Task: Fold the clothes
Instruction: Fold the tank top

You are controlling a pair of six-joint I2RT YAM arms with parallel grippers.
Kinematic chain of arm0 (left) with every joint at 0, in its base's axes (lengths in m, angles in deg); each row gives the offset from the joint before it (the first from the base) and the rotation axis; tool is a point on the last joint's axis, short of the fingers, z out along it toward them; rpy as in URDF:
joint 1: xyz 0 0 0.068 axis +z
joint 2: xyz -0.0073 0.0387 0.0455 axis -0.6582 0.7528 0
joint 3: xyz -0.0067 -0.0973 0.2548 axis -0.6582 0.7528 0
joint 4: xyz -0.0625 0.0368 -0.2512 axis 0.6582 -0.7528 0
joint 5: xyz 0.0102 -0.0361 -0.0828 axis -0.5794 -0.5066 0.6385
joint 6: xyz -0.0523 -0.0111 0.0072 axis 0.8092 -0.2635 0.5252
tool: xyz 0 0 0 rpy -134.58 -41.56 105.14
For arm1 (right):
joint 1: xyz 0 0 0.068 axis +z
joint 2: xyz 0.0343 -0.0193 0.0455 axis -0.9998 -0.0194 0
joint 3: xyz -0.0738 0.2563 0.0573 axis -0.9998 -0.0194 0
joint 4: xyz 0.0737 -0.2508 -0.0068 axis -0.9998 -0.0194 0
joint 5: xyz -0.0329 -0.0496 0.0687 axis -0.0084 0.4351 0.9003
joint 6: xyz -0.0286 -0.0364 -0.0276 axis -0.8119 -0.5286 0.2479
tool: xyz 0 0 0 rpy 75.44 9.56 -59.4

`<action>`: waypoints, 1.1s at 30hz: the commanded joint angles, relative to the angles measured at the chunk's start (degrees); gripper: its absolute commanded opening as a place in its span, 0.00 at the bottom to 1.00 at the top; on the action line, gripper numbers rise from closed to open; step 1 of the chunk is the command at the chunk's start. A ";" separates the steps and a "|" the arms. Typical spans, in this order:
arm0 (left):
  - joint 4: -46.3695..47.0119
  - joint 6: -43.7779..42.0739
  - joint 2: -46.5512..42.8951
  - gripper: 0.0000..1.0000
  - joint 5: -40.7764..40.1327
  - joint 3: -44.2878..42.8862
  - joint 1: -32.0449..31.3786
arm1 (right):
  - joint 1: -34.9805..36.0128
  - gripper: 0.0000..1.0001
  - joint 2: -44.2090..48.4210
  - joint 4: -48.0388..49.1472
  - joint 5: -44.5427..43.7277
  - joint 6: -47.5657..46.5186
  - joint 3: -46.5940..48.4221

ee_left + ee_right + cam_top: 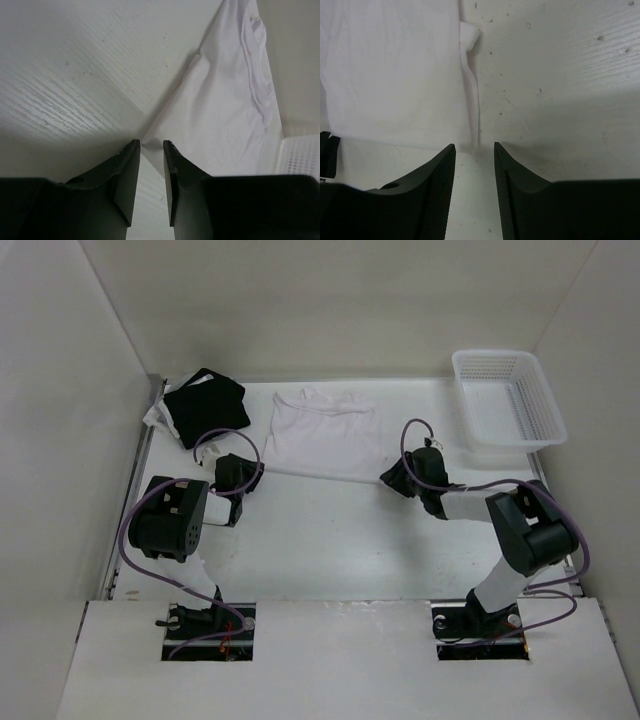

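Observation:
The clothes (pixel 325 428), a thin white sleeveless top, lie flat at the back middle of the table. My left gripper (pixel 257 473) sits low at the top's near left corner. In the left wrist view its jaws (pixel 151 142) stand apart, with the corner of the white fabric (pixel 220 115) reaching between the fingertips. My right gripper (pixel 389 478) is at the near right corner. In the right wrist view it (pixel 474 145) is open, the hem of the top (pixel 395 75) lying just ahead of the tips.
A folded black garment with white trim (pixel 203 406) lies at the back left. A white plastic basket (pixel 508 400) stands at the back right. White walls close in the table on three sides.

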 commanded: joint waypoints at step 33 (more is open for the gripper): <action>-5.53 -0.66 -22.56 0.00 0.70 5.22 -0.89 | 0.51 0.02 14.47 5.34 1.11 5.72 -5.40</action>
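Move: The folded tank top's near edge stretches between the hands. Its left near corner is just under the left fingers, about 1 cm down; the black clothes lie some 18 cm ahead of this hand and 10 cm to its left. The right near corner is about 1 cm below the right hand and 1 cm to its left, between the fingers, with the white basket roughly 23 cm ahead of that hand and 21 cm to its right. Pinching one near corner of the tank top each, both hands shut their fingers fully: the left all but in place, settling a bare half centimetre, the right easing about 1 cm down, forward and left as its left side rolls up some 10 degrees. At the very end both rise together about 3 cm, drawing back 2 cm with the cloth. ##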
